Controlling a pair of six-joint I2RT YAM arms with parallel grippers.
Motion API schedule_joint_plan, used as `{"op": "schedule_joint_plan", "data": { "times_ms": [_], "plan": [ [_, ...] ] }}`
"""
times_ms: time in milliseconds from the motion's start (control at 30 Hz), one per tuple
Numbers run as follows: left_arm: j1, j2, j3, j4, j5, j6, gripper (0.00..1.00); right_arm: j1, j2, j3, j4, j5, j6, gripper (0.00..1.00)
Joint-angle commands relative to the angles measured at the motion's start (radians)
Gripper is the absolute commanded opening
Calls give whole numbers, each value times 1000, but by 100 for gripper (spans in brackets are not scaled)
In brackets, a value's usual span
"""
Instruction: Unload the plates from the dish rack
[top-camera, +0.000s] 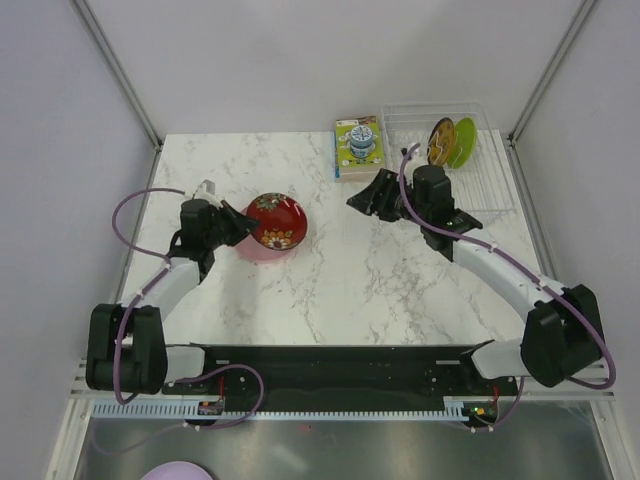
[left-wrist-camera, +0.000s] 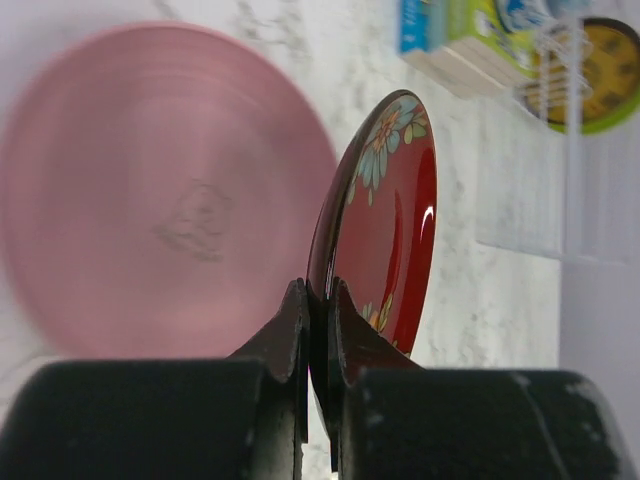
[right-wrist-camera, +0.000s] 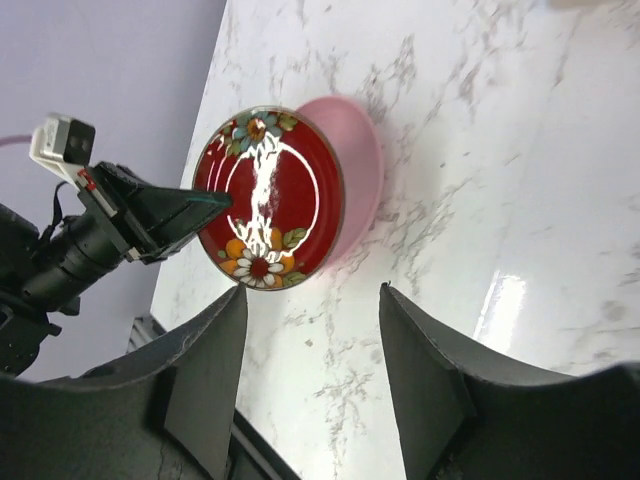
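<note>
My left gripper (top-camera: 243, 222) (left-wrist-camera: 318, 290) is shut on the rim of the red patterned plate (top-camera: 277, 221) (left-wrist-camera: 385, 230) (right-wrist-camera: 268, 197), holding it at a tilt. The plain pink plate (top-camera: 258, 253) (left-wrist-camera: 150, 190) (right-wrist-camera: 362, 165) lies flat on the table under it. My right gripper (top-camera: 365, 195) (right-wrist-camera: 312, 290) hangs open over the middle of the table, with nothing between its fingers. The clear dish rack (top-camera: 490, 170) stands at the back right. A yellow patterned plate (top-camera: 440, 141) (left-wrist-camera: 605, 70) and a lime green plate (top-camera: 463, 141) stand upright in it.
A green-yellow printed box (top-camera: 357, 147) (left-wrist-camera: 470, 40) lies just left of the rack. A pale lavender disc (top-camera: 178, 470) shows at the bottom edge, below the arm bases. Grey walls close the table on three sides.
</note>
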Motion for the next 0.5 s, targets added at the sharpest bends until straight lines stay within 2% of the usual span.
{"op": "schedule_joint_plan", "data": {
  "times_ms": [0, 133, 467],
  "plan": [
    [78, -9, 58, -105, -106, 116, 2, -62, -88, 29, -66, 36, -80, 61],
    [116, 64, 78, -80, -39, 130, 2, -108, -128, -6, -82, 28, -89, 61],
    [144, 209, 81, -22, -47, 127, 2, -132, -151, -44, -106, 17, -116, 60]
  ]
}}
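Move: The left gripper holds the red plate by its left edge. The pink plate it is taken to has its middle about 9 cm below, 2 cm ahead and 3 cm right; the book stack stands some 26 cm ahead and 31 cm right. From the empty right gripper, the brown plate in the rack is about 22 cm ahead, 28 cm right and 7 cm lower, with the green plate 7 cm farther right; the book stack is about 22 cm ahead and 2 cm right. Bring the left gripper about 6 cm left early on while lowering it, then nearly straight down, some 8 cm in all, tipping the fingers down by roughly 15 degrees; keep the red plate pinched and take it down onto the pink plate. Meanwhile draw the open right gripper about 6 cm right, away from the plates and towards the rack, rising slightly, then easing down. ##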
